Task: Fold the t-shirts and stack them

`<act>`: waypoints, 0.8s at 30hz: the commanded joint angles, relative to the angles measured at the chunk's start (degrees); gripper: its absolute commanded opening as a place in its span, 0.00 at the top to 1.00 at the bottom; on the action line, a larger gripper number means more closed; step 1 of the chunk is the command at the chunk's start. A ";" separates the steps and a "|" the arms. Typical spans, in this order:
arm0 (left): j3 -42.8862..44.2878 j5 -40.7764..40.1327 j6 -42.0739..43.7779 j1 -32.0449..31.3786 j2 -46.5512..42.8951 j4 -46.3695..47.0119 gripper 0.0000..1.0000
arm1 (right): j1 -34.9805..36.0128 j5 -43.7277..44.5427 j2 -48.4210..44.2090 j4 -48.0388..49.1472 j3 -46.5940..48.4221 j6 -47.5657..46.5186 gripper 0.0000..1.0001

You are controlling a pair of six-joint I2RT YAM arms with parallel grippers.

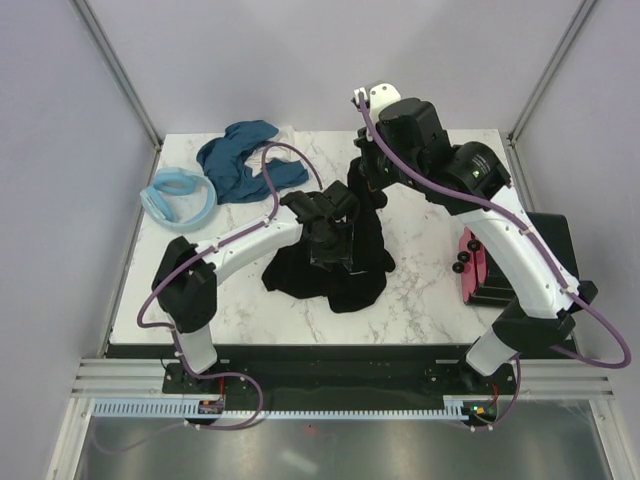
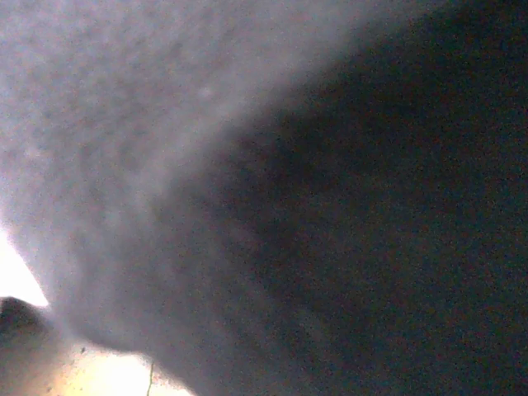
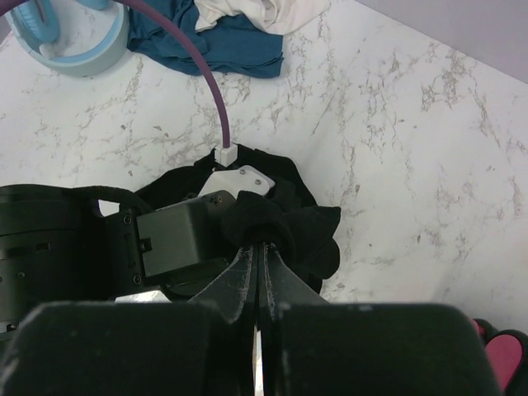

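A black t-shirt (image 1: 335,270) lies bunched in the middle of the marble table (image 1: 430,210). One part of it is pulled up into a peak, and my right gripper (image 3: 262,244) is shut on that peak; in the top view the right gripper (image 1: 360,172) hangs above the heap. My left gripper (image 1: 328,245) is held over the same cloth just below; its fingers are part open. Dark cloth (image 2: 371,214) fills the left wrist view, so its jaws do not show. A teal-blue t-shirt (image 1: 240,162) lies crumpled at the back left, with white cloth (image 3: 264,12) beside it.
A light blue ring-shaped thing (image 1: 178,195) lies at the left edge next to the teal shirt. A red block with black knobs (image 1: 468,265) and a black box (image 1: 548,245) stand at the right edge. The left arm's purple cable (image 1: 275,185) arcs over the teal shirt.
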 commanded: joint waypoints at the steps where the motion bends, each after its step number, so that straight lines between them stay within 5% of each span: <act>1: -1.57 1.21 1.35 -0.33 2.66 2.39 0.43 | -0.45 0.90 0.83 0.40 2.04 -0.71 1.00; 24: -6.76 -2.12 2.75 -2.44 7.76 2.75 0.44 | -3.44 0.28 2.94 2.07 3.80 -0.88 1.00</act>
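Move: The black t-shirt hangs from the right hand's shut fingers. Its lower part, which the left hand goes for, lies about 10 cm beneath that hand, 2 cm back and 2 cm left. From the left hand, the blue t-shirt is some 30 cm ahead and 24 cm left, and the cream cloth about 35 cm ahead and 16 cm left. From the right hand, the t-shirt's lower part lies roughly 9 cm back, 8 cm left and 38 cm down. Down goes the left hand, about 7 cm and a little back, towards the lower part of the black t-shirt, fingers staying half open and the wrist tilting some 10 degrees, with the cloth close against it. The right hand keeps its shut grip on the raised end, easing forward about 3 cm and slightly down. ##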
